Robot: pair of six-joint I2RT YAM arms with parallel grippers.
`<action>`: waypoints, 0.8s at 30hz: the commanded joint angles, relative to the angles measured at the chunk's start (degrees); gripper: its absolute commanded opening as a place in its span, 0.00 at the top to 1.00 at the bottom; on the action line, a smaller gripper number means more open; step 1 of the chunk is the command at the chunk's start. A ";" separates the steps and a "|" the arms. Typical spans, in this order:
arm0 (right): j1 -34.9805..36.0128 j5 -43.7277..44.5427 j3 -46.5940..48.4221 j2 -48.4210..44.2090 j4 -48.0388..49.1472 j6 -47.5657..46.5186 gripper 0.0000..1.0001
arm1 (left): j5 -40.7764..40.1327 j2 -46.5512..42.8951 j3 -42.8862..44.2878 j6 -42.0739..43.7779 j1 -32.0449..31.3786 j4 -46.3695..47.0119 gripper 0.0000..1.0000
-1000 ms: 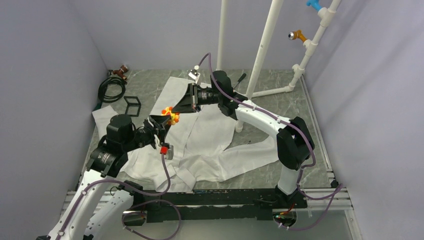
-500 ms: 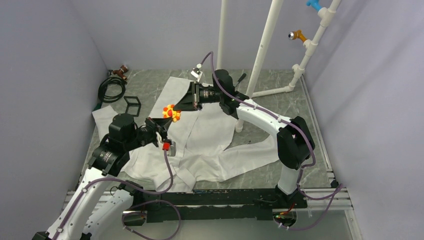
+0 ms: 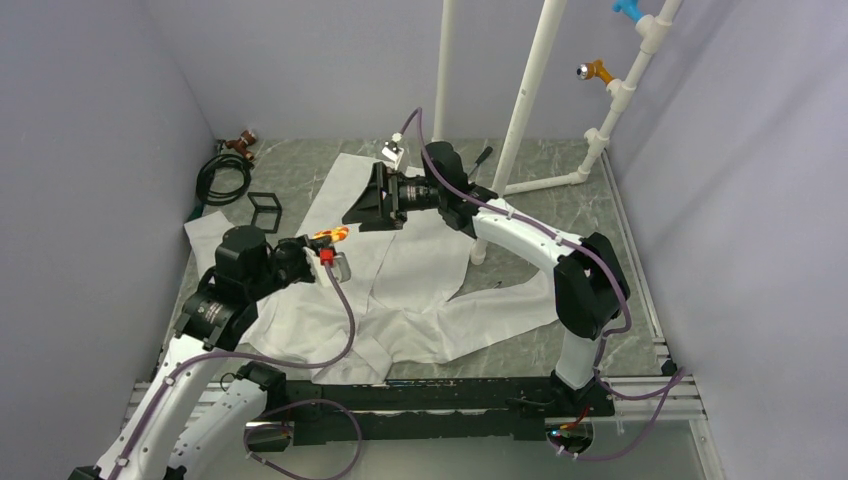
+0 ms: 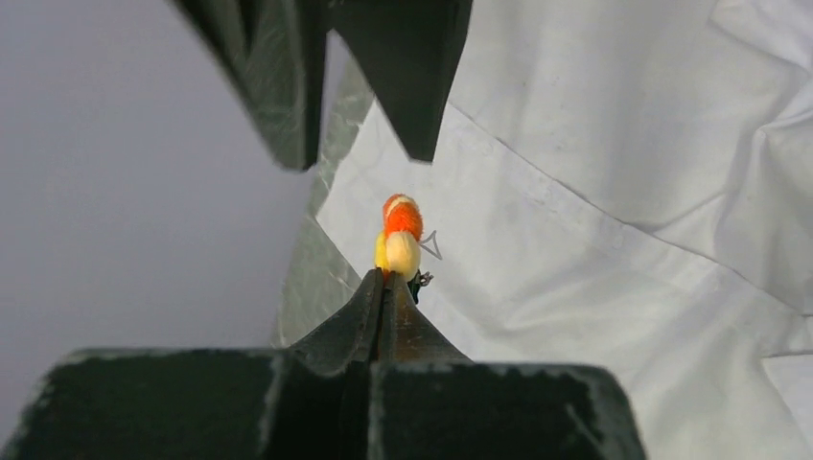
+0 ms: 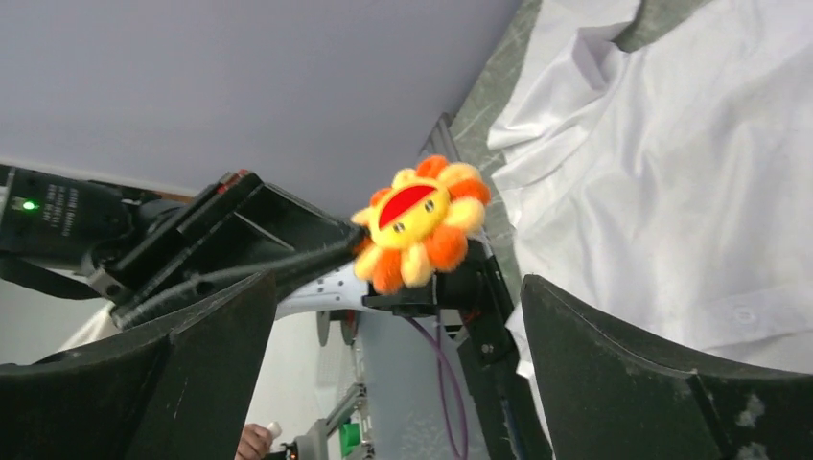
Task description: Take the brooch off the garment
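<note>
The brooch [image 3: 332, 235], an orange and yellow flower with a red centre, hangs in the air above the garment [image 3: 420, 270], a white shirt spread on the table. My left gripper [image 3: 318, 239] is shut on the brooch's lower edge. In the left wrist view the brooch [image 4: 401, 235] stands edge-on just past my left gripper [image 4: 388, 278]. My right gripper [image 3: 362, 205] is open a little beyond it, touching nothing. The right wrist view faces the brooch [image 5: 422, 220] from the front, ahead of my right gripper [image 5: 395, 283], with the garment [image 5: 690, 172] to the right.
A coiled black cable [image 3: 222, 180] and a small black square frame [image 3: 265, 210] lie at the back left. A white pipe stand [image 3: 522, 110] rises at the back right, carrying an orange tap [image 3: 597, 70] and a blue one [image 3: 628, 10]. Grey walls close in both sides.
My right gripper has opened, let go of the brooch and stayed nearly in place. My left gripper has shut on the brooch and turned it edge-on, moving a little to the left.
</note>
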 commanded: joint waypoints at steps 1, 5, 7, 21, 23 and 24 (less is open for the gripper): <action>-0.78 4.14 2.71 -2.32 -6.72 -7.82 0.00 | -3.45 1.67 2.18 -10.60 4.44 -1.54 1.00; -1.26 7.31 3.22 -3.50 -12.57 -14.42 0.00 | -2.59 5.09 3.14 -14.79 14.04 -3.03 1.00; -1.56 7.78 3.06 -4.29 -14.09 -17.26 0.00 | -3.53 7.05 2.97 -15.73 18.68 -2.19 1.00; -3.19 8.02 0.33 -9.14 -26.64 -38.85 0.00 | -18.35 25.42 -0.26 -14.99 31.86 13.47 1.00; -3.62 8.65 -0.68 -10.15 -26.71 -39.87 0.00 | -19.87 27.90 -0.56 -14.45 31.76 16.97 1.00; -3.81 8.90 -1.04 -10.62 -26.71 -40.20 0.00 | -20.71 29.39 -0.55 -14.29 31.81 19.21 1.00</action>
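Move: The left hand already grips the brooch. The black frame lies about 17 cm to its left, 14 cm ahead and 25 cm below; at the same depth, the garment's left sleeve end is some 26 cm left and 7 cm ahead, and the coiled hose 29 cm left and 25 cm ahead. From the empty right hand, the brooch is about 5 cm left, 3 cm back and level. Left swings the brooch about 20 cm left, down and forward, counter-clockwise, towards the black frame; right backs rightward. ##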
